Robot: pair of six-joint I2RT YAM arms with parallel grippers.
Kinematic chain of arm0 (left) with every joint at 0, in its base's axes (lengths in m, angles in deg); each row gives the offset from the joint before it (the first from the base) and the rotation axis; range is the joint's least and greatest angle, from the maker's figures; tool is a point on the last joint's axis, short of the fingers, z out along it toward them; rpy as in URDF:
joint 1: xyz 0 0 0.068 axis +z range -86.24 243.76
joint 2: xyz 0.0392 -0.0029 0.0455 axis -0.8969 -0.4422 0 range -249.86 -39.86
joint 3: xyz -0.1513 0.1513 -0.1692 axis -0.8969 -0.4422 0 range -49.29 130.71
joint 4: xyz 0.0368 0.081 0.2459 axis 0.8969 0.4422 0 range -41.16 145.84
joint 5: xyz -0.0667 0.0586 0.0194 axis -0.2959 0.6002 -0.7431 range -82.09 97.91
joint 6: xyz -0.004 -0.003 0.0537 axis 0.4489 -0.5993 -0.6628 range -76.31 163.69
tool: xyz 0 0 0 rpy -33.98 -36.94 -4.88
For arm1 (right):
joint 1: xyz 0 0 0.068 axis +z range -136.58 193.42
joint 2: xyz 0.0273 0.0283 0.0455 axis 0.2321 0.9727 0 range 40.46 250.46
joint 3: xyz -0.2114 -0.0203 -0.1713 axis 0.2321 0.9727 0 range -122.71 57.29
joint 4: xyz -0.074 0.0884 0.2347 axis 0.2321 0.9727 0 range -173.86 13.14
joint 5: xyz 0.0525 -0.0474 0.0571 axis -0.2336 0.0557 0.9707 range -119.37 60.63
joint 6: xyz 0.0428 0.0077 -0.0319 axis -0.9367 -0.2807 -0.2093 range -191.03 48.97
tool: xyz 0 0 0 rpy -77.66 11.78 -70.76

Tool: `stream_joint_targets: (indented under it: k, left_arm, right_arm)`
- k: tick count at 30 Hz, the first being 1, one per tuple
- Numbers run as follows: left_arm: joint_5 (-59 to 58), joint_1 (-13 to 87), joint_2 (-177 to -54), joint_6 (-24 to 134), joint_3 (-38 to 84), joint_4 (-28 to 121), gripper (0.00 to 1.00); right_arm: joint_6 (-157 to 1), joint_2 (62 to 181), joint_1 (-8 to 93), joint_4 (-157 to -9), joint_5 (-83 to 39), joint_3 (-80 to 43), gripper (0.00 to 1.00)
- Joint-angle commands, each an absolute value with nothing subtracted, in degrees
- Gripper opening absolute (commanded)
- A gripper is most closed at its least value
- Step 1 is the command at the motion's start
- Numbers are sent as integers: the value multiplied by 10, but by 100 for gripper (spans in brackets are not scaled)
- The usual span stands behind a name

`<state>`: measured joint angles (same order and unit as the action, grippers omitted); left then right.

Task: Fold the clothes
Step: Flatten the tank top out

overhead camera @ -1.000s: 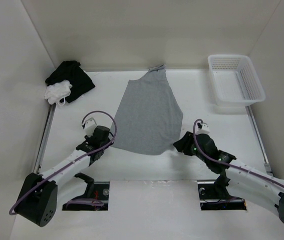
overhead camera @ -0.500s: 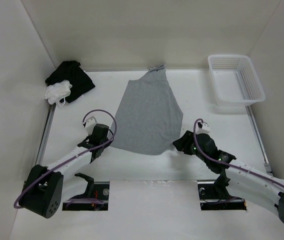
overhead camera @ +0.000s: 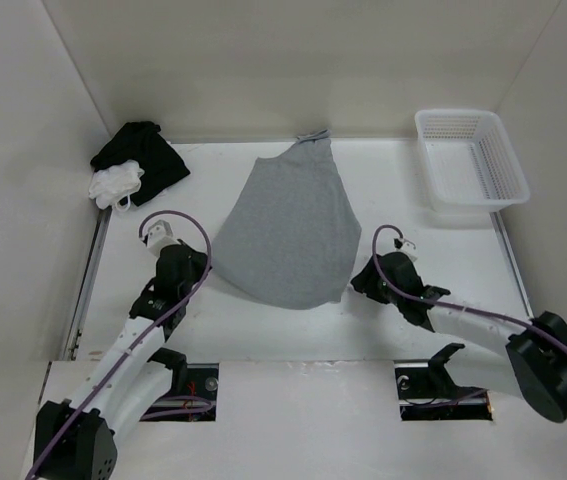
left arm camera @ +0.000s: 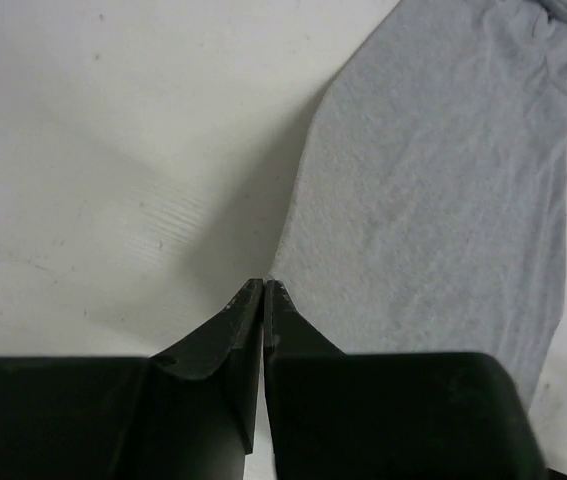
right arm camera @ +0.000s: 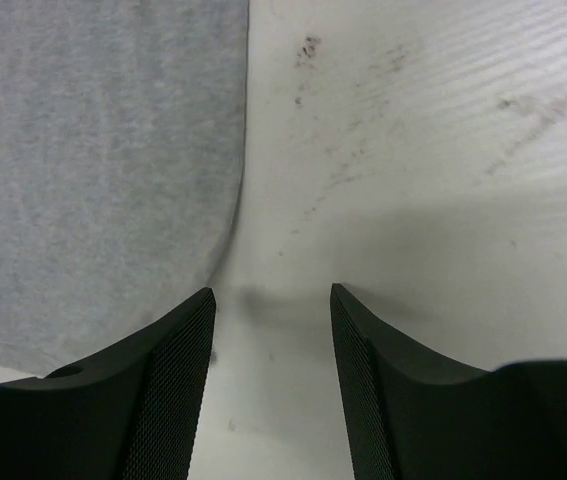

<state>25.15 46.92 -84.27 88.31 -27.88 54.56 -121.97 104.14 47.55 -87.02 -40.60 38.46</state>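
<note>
The clothes (overhead camera: 288,230), a plain grey knit top, lie spread flat mid-table, narrow end to the back. My left gripper (overhead camera: 201,266) sits at their near left corner. In the left wrist view its jaws (left arm camera: 264,284) are shut, and the corner of the grey fabric (left arm camera: 433,190) runs right into the tips, with shadow beneath that edge. Beside the near right edge my right gripper (overhead camera: 359,283) stands open. In the right wrist view its left finger (right arm camera: 178,345) overlaps the hem of the clothes (right arm camera: 93,170), and only bare table shows inside the right gripper (right arm camera: 271,292).
A white basket (overhead camera: 471,160) stands at the back right. A black cloth bundle (overhead camera: 145,158) with a small white cloth (overhead camera: 115,186) on it lies at the back left. White walls close in the table on three sides.
My left gripper has closed at the top's near left corner and moved up and slightly back. The fabric's left edge has spread out leftward. The right gripper has crept slightly toward the hem.
</note>
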Motion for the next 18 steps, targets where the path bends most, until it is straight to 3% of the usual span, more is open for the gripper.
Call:
stream_joint_targets:
  k: [1, 5, 9, 10, 18]
  left_arm:
    - [236, 475, -852, 880, -270, 529, 2]
    - [222, 482, -859, 891, -291, 501, 2]
    - [213, 485, -864, 896, -300, 477, 2]
    - [211, 485, -864, 897, -300, 477, 2]
    - [222, 483, -794, 894, -303, 512, 2]
  right_arm:
    - [-1217, 1107, 470, -968, -372, 333, 53]
    - [-1225, 1178, 471, -1024, -351, 312, 43]
    - [-1228, 1218, 471, -1059, -335, 295, 7]
    - [-1223, 1211, 471, -1054, -337, 294, 4]
    - [-1231, 984, 566, -739, -376, 296, 3]
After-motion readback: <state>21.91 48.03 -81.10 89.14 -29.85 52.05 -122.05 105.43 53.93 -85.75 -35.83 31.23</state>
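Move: The tank top's near right corner lies just ahead of the open right gripper, about 3 cm forward, 4 cm left and 1 cm lower. The garment's middle is some 15 cm forward and 15 cm left of this gripper; the empty white basket is about 30 cm forward and 27 cm right of it. From the shut left gripper, which already holds the opposite near corner up, the right corner lies roughly 28 cm right, 4 cm back and 9 cm down. Slide the right gripper forward and left about 5 cm, low over the table, and shut its fingers on the tank top's near right corner. Then draw that pinched corner back and up some 4 cm, still easing left. Keep the left gripper pinching its raised corner, letting it dip a little and come back up. ##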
